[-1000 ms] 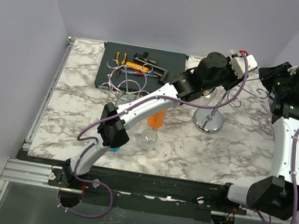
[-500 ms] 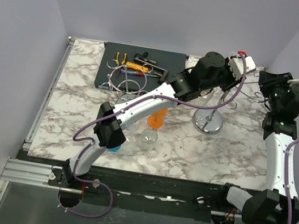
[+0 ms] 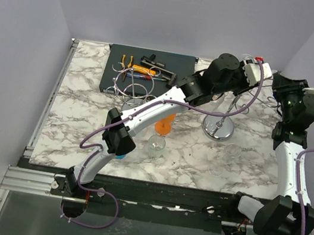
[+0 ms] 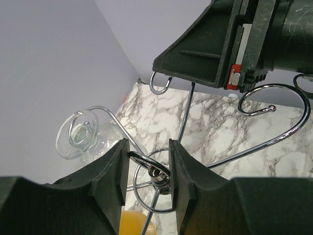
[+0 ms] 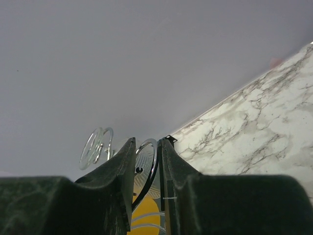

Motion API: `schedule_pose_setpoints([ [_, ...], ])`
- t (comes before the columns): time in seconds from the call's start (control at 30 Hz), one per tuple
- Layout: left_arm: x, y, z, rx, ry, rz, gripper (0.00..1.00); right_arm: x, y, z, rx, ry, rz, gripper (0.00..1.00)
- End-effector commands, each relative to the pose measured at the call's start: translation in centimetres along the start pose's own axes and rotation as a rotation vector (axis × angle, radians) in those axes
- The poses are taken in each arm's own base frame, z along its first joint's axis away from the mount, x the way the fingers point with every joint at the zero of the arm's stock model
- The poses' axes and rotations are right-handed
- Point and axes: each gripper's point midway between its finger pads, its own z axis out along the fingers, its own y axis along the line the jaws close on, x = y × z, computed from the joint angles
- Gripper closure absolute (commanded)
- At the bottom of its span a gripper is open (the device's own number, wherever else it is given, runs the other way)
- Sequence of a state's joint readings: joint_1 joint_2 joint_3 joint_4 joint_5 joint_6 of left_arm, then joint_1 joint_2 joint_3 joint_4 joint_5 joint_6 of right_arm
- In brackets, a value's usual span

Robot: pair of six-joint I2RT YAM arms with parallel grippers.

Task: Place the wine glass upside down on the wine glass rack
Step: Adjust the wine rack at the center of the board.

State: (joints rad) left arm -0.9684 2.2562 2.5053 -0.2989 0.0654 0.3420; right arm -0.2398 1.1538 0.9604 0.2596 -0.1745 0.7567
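Observation:
The chrome wine glass rack (image 3: 218, 128) stands at the back right of the marble table. In the left wrist view a clear wine glass (image 4: 80, 135) hangs upside down on one of its curved arms (image 4: 274, 142), foot uppermost, just left of my fingers. My left gripper (image 4: 149, 147) is shut on a chrome wire loop of the rack above its hub (image 4: 161, 176). My right gripper (image 5: 147, 144) is shut on another chrome loop of the rack, and the glass's foot (image 5: 96, 147) shows to its left. From above, the two grippers (image 3: 256, 68) (image 3: 276, 89) meet over the rack.
Two clear glasses (image 3: 156, 144) (image 3: 222, 158) and an orange one (image 3: 165, 125) stand on the table in front of the rack. A black tray (image 3: 112, 80) with pliers and wire rings lies at the back. Walls close off the back and right.
The right arm has turned its wrist a little. The left gripper has shifted slightly right and narrowed a little on the wire loop.

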Motion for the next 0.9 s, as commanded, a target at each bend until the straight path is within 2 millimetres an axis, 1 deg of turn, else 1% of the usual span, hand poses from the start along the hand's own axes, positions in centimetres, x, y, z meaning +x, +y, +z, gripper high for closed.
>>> schedule_pose_setpoints([
  [0.0, -5.1, 3.2, -0.7, -0.104, -0.142, 0.112, 1.00, 4.3, -2.1, 0.0, 0.010, 0.119, -0.011, 1.00],
  [0.1, -5.4, 3.2, -0.8, -0.101, -0.150, 0.114, 1.00, 4.9, -2.7, 0.0, 0.018, 0.122, -0.003, 1.00],
  [0.33, -7.2, 3.8, -1.2, -0.126, -0.204, 0.137, 1.00, 5.8, -3.4, 0.3, 0.018, 0.131, 0.028, 1.00],
  [0.43, -7.8, 3.8, -1.6, -0.128, -0.209, 0.124, 1.00, 6.1, -3.9, 0.4, 0.038, 0.140, 0.031, 1.00],
  [0.47, -7.8, 3.6, -1.8, -0.127, -0.206, 0.119, 0.94, 6.1, -4.0, 0.3, 0.044, 0.138, 0.031, 1.00],
  [0.53, -8.1, 3.4, -2.4, -0.125, -0.203, 0.101, 0.66, 5.8, -4.1, 0.0, 0.058, 0.123, 0.030, 1.00],
  [0.57, -8.1, 3.3, -2.6, -0.125, -0.198, 0.085, 0.59, 5.7, -4.2, -0.1, 0.067, 0.121, 0.028, 1.00],
  [0.63, -8.0, 2.9, -3.0, -0.117, -0.188, 0.049, 0.43, 5.4, -4.0, -0.3, 0.070, 0.113, 0.023, 1.00],
  [0.67, -8.1, 3.2, -3.4, -0.136, -0.181, 0.023, 0.40, 5.2, -3.9, -0.4, 0.070, 0.111, 0.022, 1.00],
  [0.73, -7.9, 2.9, -3.9, -0.133, -0.165, -0.046, 0.36, 5.0, -3.8, -0.4, 0.072, 0.109, 0.016, 1.00],
  [0.8, -8.0, 2.6, -4.3, -0.121, -0.152, -0.122, 0.27, 4.9, -3.7, -0.4, 0.075, 0.111, 0.010, 1.00],
  [0.83, -8.0, 2.3, -4.5, -0.110, -0.144, -0.148, 0.24, 4.8, -3.7, -0.4, 0.078, 0.112, 0.008, 1.00],
  [0.87, -8.1, 2.1, -4.7, -0.101, -0.141, -0.174, 0.24, 4.8, -3.6, -0.4, 0.076, 0.112, 0.005, 1.00],
])
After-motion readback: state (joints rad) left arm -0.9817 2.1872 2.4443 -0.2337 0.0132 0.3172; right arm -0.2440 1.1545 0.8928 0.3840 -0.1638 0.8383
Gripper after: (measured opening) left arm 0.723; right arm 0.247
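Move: The left fingers are closed on the small top ring of the wine rack; the hub lies some 3 cm below, 1 cm ahead and 2 cm right. A curl in the right hand's grip is about 4 cm ahead and 9 cm right of the left hand, a little lower. A hanging clear glass is roughly 9 cm ahead, 3 cm left and 5 cm below. From the right hand, the ring lies about 4 cm back, 9 cm left and slightly higher. The left fingers let go of the rack's top ring, opening wide after both hands have held almost in place with only a slight tilt of about 5 degrees. The left hand then lifts some 3 cm clear, easing about 1 cm to its left, while the right keeps its pinch on the curled rack arm. ##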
